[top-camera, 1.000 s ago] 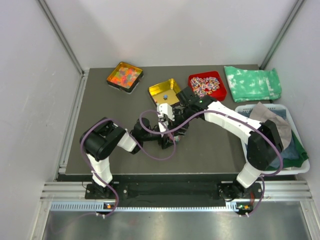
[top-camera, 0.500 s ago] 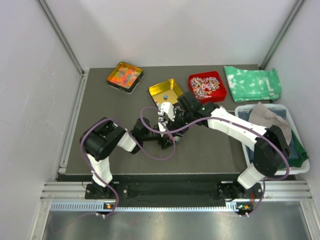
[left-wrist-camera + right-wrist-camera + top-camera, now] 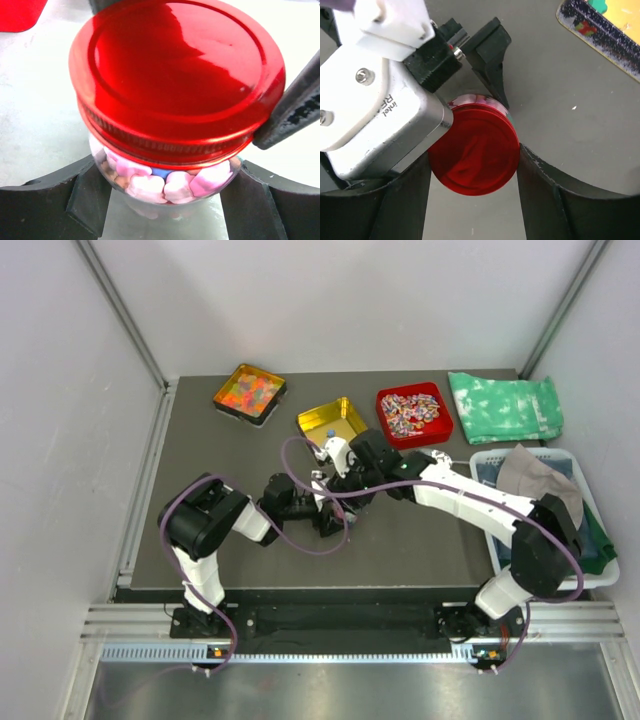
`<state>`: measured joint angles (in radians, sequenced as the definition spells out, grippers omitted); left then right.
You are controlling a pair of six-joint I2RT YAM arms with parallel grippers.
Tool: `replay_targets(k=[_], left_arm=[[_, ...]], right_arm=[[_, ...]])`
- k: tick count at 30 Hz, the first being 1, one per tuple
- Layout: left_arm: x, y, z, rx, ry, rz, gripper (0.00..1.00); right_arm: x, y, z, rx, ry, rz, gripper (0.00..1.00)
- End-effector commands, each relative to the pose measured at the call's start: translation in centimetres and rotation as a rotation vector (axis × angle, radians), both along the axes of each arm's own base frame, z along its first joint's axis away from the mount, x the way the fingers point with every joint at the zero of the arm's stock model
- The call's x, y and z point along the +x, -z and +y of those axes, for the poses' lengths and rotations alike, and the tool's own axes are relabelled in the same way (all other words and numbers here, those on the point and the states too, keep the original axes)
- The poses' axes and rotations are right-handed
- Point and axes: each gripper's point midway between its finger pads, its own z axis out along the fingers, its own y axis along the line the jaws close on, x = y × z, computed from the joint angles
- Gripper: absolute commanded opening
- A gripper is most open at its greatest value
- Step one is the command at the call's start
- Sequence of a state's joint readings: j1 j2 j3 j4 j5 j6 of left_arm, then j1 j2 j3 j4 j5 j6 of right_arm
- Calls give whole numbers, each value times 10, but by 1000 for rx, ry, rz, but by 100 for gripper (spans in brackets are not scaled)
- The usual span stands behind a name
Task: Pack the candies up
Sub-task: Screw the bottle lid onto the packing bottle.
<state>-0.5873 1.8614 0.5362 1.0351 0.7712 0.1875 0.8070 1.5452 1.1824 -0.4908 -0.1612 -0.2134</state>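
Note:
A glass jar [image 3: 150, 207] packed with pink, white and blue candies [image 3: 165, 182] stands on the table under a glossy red lid [image 3: 175, 75]. My left gripper [image 3: 167, 192] is shut on the jar's body, a finger on each side. From above, my right gripper [image 3: 474, 165] is partly open around the red lid [image 3: 475, 152], with a finger on each side. In the top view both grippers meet at mid-table, left gripper [image 3: 328, 515] below right gripper [image 3: 340, 495], and the jar is hidden under them.
A yellow tray [image 3: 340, 418] holding a few loose candies lies just behind the grippers. A red tray [image 3: 445, 425] of striped wrapped sweets and a black tray [image 3: 249, 392] of orange gummies sit further back. A green cloth [image 3: 505, 405] and a white basket [image 3: 495, 453] of cloths are at the right.
My right arm has turned in place over the jar, and its jaws have narrowed around the red lid. The left arm has held still.

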Motion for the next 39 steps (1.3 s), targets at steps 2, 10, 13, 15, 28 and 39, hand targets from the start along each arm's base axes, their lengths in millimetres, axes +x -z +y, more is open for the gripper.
replay_targets(k=[2, 10, 13, 15, 28, 39], left_arm=[[1, 19, 0, 77, -38, -26, 64], [1, 20, -1, 78, -35, -23, 64], [1, 19, -2, 77, -34, -23, 64], [1, 19, -2, 77, -34, -24, 64], [-3, 20, -3, 75, -10, -16, 64], [-23, 28, -10, 67, 114, 52, 64]], right_arm=[[-6, 6, 36, 43, 101, 85, 68], [-5, -11, 28, 32, 3, -15, 99], [0, -14, 20, 21, -29, -46, 99], [1, -19, 18, 32, -65, -48, 99], [20, -16, -12, 29, -416, -123, 99], [7, -18, -7, 163, -561, -124, 98]])
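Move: The right fingers are closed around the red lid on the bottle, its middle within about 1 cm of that hand. From that hand, the gold tin stands about 18 cm ahead and 3 cm left, and the red tray about 19 cm ahead and 14 cm right, both some 10 cm lower. The left hand grips the bottle body, with the lid roughly 6 cm above it. Right fingers open off the lid, then swing back counter-clockwise about 30 degrees; left keeps gripping the bottle. ##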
